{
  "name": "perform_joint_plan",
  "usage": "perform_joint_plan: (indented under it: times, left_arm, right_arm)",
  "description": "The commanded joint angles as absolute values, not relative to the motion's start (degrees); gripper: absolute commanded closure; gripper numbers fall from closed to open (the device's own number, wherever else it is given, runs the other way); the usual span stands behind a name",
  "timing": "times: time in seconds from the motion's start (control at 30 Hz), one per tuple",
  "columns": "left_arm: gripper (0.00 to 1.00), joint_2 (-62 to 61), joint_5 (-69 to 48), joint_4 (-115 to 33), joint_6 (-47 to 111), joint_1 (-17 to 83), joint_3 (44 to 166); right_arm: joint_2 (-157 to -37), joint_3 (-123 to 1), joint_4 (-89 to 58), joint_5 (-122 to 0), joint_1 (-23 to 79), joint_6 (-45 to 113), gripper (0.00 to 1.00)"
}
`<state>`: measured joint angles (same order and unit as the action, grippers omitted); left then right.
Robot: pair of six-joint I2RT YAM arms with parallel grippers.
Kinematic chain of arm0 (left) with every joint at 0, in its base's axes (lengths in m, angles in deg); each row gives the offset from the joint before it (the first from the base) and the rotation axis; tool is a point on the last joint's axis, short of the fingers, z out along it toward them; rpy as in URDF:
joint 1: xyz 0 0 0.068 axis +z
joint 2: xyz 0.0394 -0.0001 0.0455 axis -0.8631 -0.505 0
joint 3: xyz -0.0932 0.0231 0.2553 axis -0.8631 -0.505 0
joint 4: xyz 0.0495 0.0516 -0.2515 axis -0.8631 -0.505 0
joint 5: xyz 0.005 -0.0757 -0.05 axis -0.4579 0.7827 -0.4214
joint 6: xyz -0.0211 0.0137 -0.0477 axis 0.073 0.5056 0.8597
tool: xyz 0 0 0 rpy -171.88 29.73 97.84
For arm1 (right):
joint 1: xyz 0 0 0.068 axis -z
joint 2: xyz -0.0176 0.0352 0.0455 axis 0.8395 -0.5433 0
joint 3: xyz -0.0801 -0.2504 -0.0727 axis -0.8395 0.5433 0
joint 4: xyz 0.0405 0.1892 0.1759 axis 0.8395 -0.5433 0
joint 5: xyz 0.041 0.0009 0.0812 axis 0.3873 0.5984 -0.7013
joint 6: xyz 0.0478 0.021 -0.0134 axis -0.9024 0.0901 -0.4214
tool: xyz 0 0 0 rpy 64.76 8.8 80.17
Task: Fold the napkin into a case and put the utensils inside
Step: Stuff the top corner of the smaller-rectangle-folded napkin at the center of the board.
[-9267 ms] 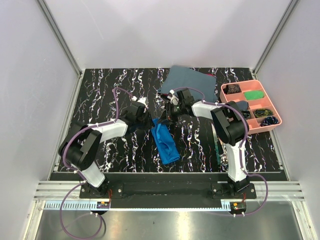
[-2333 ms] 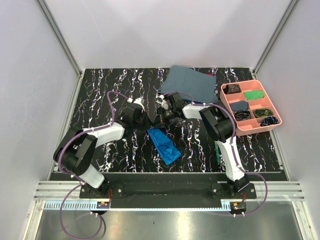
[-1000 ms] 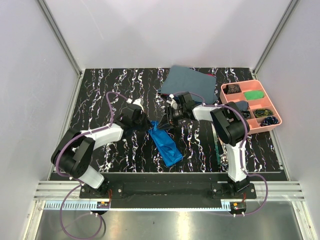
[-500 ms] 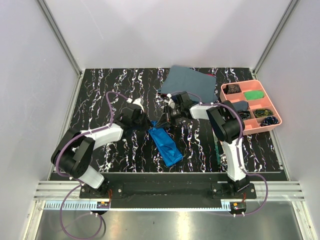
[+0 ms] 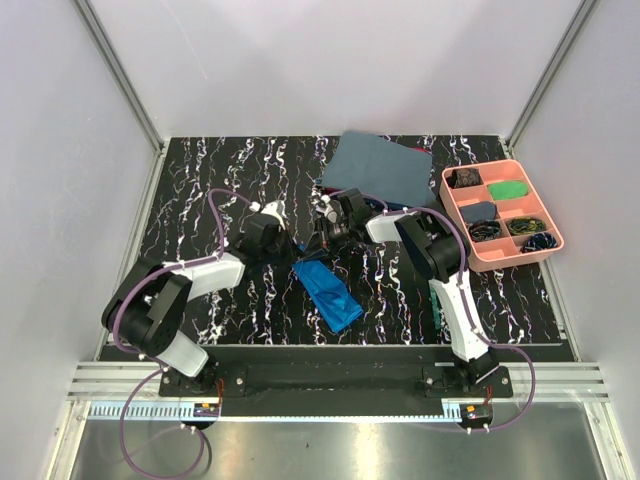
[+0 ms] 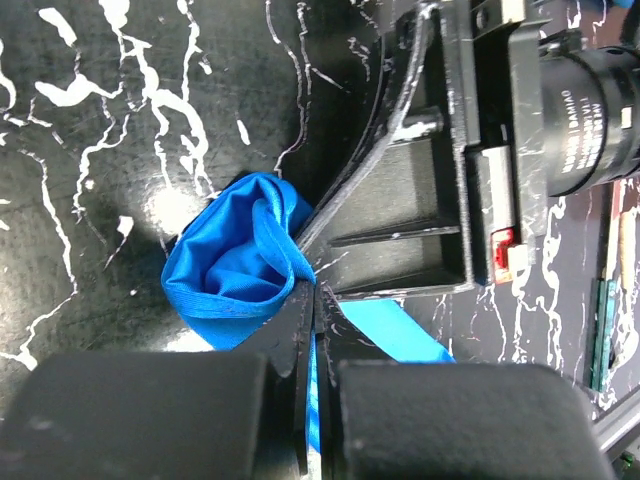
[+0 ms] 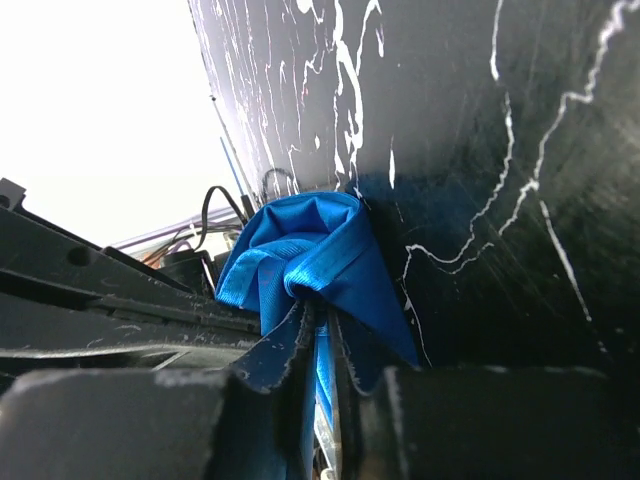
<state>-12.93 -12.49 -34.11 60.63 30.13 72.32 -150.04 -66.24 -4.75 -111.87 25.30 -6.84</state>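
Note:
The bright blue napkin (image 5: 328,290) lies as a long folded strip in the middle of the marbled table, its far end bunched up. My left gripper (image 5: 291,254) comes in from the left and is shut on that bunched end (image 6: 235,265); blue cloth shows between its closed fingers. My right gripper (image 5: 319,247) meets it from the right and is also shut on the same end (image 7: 310,255), a fold pinched between its jaws. The two grippers almost touch. The utensils (image 5: 436,298) lie by the right arm's base, mostly hidden; a green handle (image 6: 601,330) shows.
A larger dull grey-blue cloth (image 5: 380,165) lies at the back of the table. A pink compartment tray (image 5: 500,262) with small items stands at the right edge. White walls enclose the table on three sides.
The right gripper has closed on the napkin's bunched end and shifted a little to the left. The left gripper has also closed on the cloth, and that end has moved slightly left with them.

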Motion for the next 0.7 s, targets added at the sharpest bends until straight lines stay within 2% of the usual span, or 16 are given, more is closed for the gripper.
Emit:
perform_joint_plan:
  times: [0.0,0.1,0.13,0.27,0.67]
  left_arm:
    - [1.0,-10.84,-14.16,-32.49,61.91,29.61,70.61]
    - [1.0,-10.66,-15.74,-33.8,61.82,29.79,70.96]
    - [1.0,-10.4,-15.92,-33.81,61.73,29.88,70.79]
    - [1.0,-10.31,-16.45,-33.63,61.82,30.05,70.08]
    - [1.0,-10.05,-15.48,-34.15,61.29,30.23,70.96]
  right_arm:
    - [-146.85,-67.8,-4.11,-113.88,25.09,-7.04,0.82]
    - [-144.22,-65.44,-4.47,-113.7,26.15,-7.31,0.76]
    - [-143.0,-64.9,-4.55,-113.61,26.41,-7.22,0.71]
    - [-140.79,-63.14,-7.01,-113.61,27.03,-5.2,0.61]
    - [-137.45,-59.36,-9.48,-113.26,29.49,-1.33,0.59]
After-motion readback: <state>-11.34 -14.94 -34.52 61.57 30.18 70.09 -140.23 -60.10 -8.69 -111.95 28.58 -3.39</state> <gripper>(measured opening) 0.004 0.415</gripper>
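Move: The napkin's stuffed top corner is right at my right fingertips, about 1 cm ahead and 1 cm to the left. The napkin's body lies about 7 cm back, 6 cm right and 2 cm lower, while the grey mat stack is some 20 cm ahead and 16 cm right. From my left hand, whose shut tips are still at the fold, that corner is about 2 cm ahead and 1 cm below. I spread my right fingers from barely parted to a bit under half open and draw them out of the tucked corner, first to the right by about 3 cm, then mostly up by some 4 cm, coming free of the cloth. My left hand keeps its shut tips on the fold, pinching its edge and easing about 1 cm left. ##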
